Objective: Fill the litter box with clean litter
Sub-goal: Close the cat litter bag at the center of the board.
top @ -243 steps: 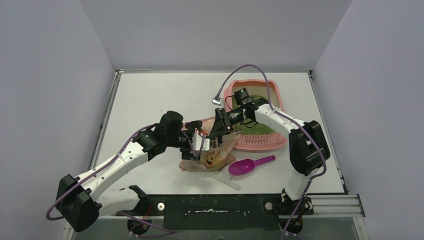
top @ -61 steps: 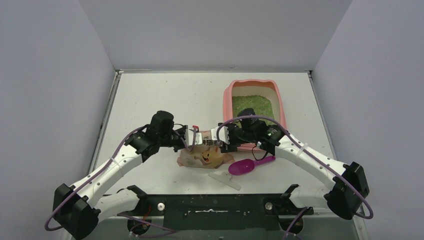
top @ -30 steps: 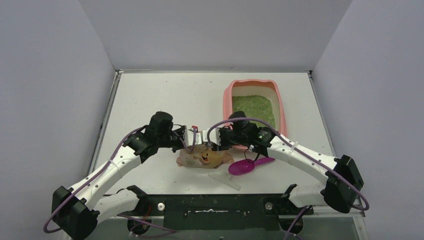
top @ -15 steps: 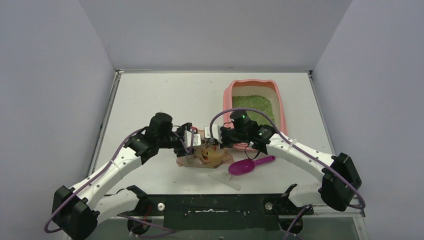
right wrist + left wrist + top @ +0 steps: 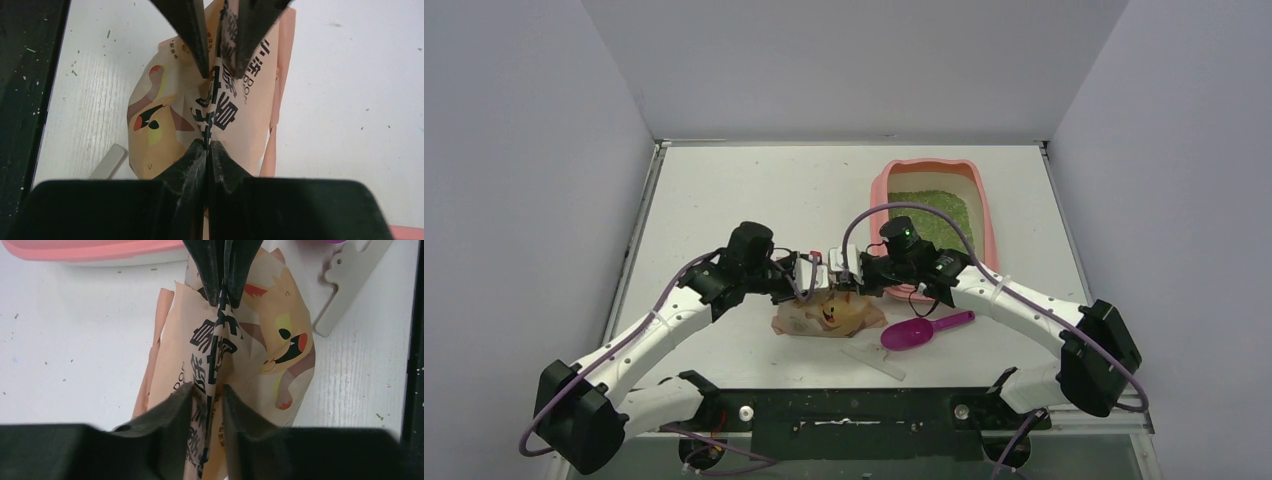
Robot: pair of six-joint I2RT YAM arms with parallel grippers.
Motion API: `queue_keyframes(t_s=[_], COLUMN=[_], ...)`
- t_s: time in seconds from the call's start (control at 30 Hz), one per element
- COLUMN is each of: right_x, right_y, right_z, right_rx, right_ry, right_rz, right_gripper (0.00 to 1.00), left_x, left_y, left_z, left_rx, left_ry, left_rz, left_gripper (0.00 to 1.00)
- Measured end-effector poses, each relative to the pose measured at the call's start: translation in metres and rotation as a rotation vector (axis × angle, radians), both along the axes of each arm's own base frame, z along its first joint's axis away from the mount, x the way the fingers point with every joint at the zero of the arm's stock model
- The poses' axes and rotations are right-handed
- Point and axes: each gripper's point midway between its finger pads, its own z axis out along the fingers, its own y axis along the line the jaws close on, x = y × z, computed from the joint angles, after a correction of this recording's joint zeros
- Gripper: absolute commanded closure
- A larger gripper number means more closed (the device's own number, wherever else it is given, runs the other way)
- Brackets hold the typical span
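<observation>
The pink litter box (image 5: 880, 200) stands at the back right with a bed of green litter (image 5: 929, 215) in it. In front of it a beige bag with a cartoon fox (image 5: 829, 315) stands on the table. My two grippers meet over its top edge. The right gripper (image 5: 206, 142) is shut on the printed top seam of the bag (image 5: 165, 130). Opposite it, my left gripper (image 5: 207, 387) is open, its fingers a little apart on either side of the same seam of the bag (image 5: 260, 340).
A magenta scoop (image 5: 919, 330) lies right of the bag, near the front. A white plastic strip (image 5: 872, 360) lies in front of the bag, near the table's front edge. Walls close in the table on three sides.
The right gripper has shut on the bag's top seam. The left gripper let go of the seam, opened wide and has closed most of the way around it. Both grippers are still close together.
</observation>
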Motion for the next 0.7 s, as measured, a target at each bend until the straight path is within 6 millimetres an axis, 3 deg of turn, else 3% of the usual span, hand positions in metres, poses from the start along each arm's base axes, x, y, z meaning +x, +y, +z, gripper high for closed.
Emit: queue_keyframes(t_s=[0.03, 0.17, 0.3, 0.37, 0.57, 0.7], right_x=[0.000, 0.001, 0.004, 0.013, 0.058, 0.054], right_y=[0.002, 0.008, 0.006, -0.013, -0.099, -0.114], right_z=[0.000, 0.006, 0.025, 0.038, 0.076, 0.066], right_rx=[0.005, 0.033, 0.102, 0.167, 0.405, 0.471], right_ry=[0.004, 0.014, 0.027, 0.071, 0.281, 0.441], right_rz=[-0.001, -0.027, -0.099, -0.208, -0.652, -0.711], right_gripper=[0.92, 0.50, 0.24, 0.19, 0.15, 0.14], left_x=[0.000, -0.002, -0.002, -0.002, -0.003, -0.003], left_y=[0.002, 0.009, 0.011, 0.013, 0.015, 0.016], left_z=[0.000, -0.001, 0.000, 0.002, 0.005, 0.005], left_rx=[0.007, 0.035, 0.050, 0.051, 0.054, 0.055], left_ry=[-0.001, -0.004, -0.015, -0.023, -0.034, -0.034], left_rz=[0.005, 0.017, 0.022, 0.026, 0.033, 0.033], left_gripper=[1.00, 1.00, 1.00, 1.00, 1.00, 1.00])
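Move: The cat litter bag stands upright under both hands, its flattened rim already between their fingers: its middle is about 3 cm to the left hand's right and 8 cm below. From the right hand it is some 2 cm left and 8 cm below. The grey clip lies about 10 cm back and 5 cm right of the right hand, the purple scoop 4 cm back and 15 cm right, both about 15 cm down; the litter box's middle is 17 cm ahead and 19 cm right, 11 cm down. Rightward, up and forward, the right hand opens wide, comes free of the bag's rim and swings off towards the litter box, some 14 cm in all, turning its fingers clockwise by about 40 degrees with its left side rolling up, then dips slightly at the end. The left hand meanwhile shuts its part-open fingers on the rim and draws about 1.5 cm left, keeping its pinch. ##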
